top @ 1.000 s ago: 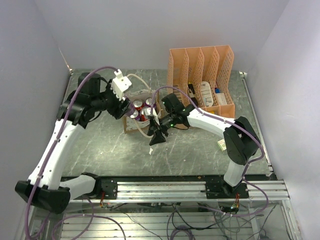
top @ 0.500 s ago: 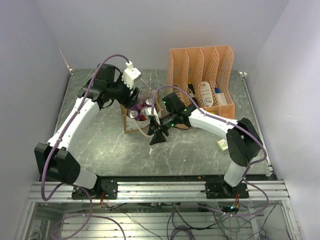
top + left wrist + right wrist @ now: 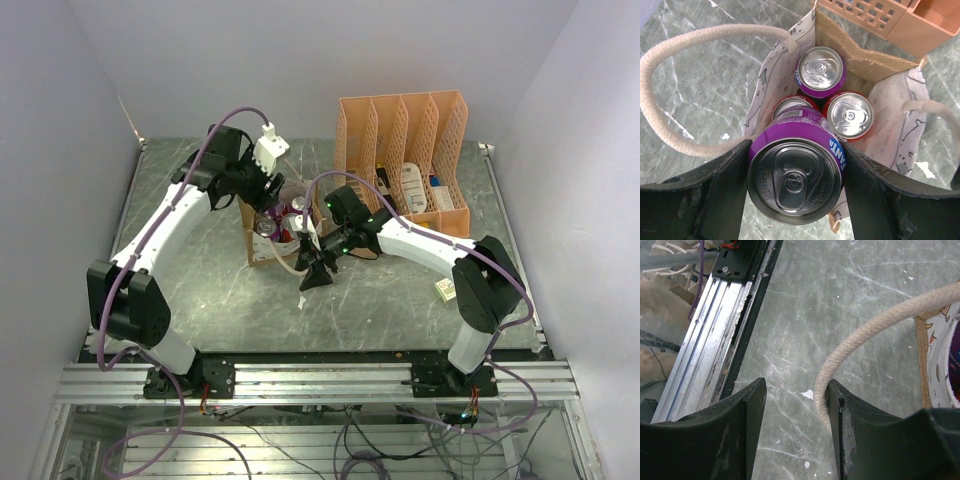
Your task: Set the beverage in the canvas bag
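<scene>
A purple Fanta can, the beverage, is upright in my left gripper, which is shut on its sides. It hangs just above the open mouth of the canvas bag. Four cans stand inside the bag: two purple ones and two red ones. In the top view the bag sits mid-table with my left gripper over it. My right gripper is open at the bag's near side, with a cream rope handle resting against the inside of its right finger.
The orange file organizer stands just behind and right of the bag, holding a few items. A small packet lies near the right arm's elbow. The aluminium rail runs along the table's near edge.
My left arm has swung right and forward, carrying the can from beside the bag to above its mouth. The right gripper has stayed at the handle.
</scene>
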`<state>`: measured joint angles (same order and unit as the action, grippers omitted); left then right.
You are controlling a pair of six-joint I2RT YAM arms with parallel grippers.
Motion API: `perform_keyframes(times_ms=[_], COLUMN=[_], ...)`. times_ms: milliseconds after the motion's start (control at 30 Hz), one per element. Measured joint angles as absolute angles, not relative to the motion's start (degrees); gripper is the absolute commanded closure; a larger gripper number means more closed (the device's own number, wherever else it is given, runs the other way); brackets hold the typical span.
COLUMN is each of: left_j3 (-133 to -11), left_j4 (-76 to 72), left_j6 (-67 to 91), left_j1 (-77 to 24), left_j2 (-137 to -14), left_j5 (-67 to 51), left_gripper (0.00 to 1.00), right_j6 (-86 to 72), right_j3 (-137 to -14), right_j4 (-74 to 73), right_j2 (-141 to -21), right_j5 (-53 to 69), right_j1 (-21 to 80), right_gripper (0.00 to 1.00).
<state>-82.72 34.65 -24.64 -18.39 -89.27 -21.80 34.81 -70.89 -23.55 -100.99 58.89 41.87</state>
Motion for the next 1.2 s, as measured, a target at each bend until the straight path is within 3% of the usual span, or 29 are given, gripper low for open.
perform_keyframes(times_ms=[1200], left_j3=[-80.40], left_j4=[37.98], left_j6=[-26.79], left_j1=[-18.65], left_j2=[-85.78], left_j5=[-6.44], left_gripper=[0.93], right_j6=[34.87], right_j3=[-70.89], right_j4=[-23.46], right_j2=[-100.97], right_j5=[58.39], right_j1=[42.50], right_gripper=[0.48])
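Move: The purple can in the left hand's grip is bound for the free far-left corner of the canvas bag, about 4 cm ahead, 5 cm to the left and some 14 cm below. The inner red can stands roughly 4 cm ahead and 1 cm left, the near purple can 1 cm back and 2 cm left, both about as low. From the right hand that corner lies some 17 cm ahead, 13 cm left and 6 cm lower. Still gripping the last purple can, the left hand carries it about 5 cm to the left, from above the standing cans towards the bag's free far-left corner, staying nearly level. Its wrist rolls some 10 degrees so its left side rises, and turns about as much counter-clockwise. The right hand stays put, keeping the near strap between its part-open fingers. ##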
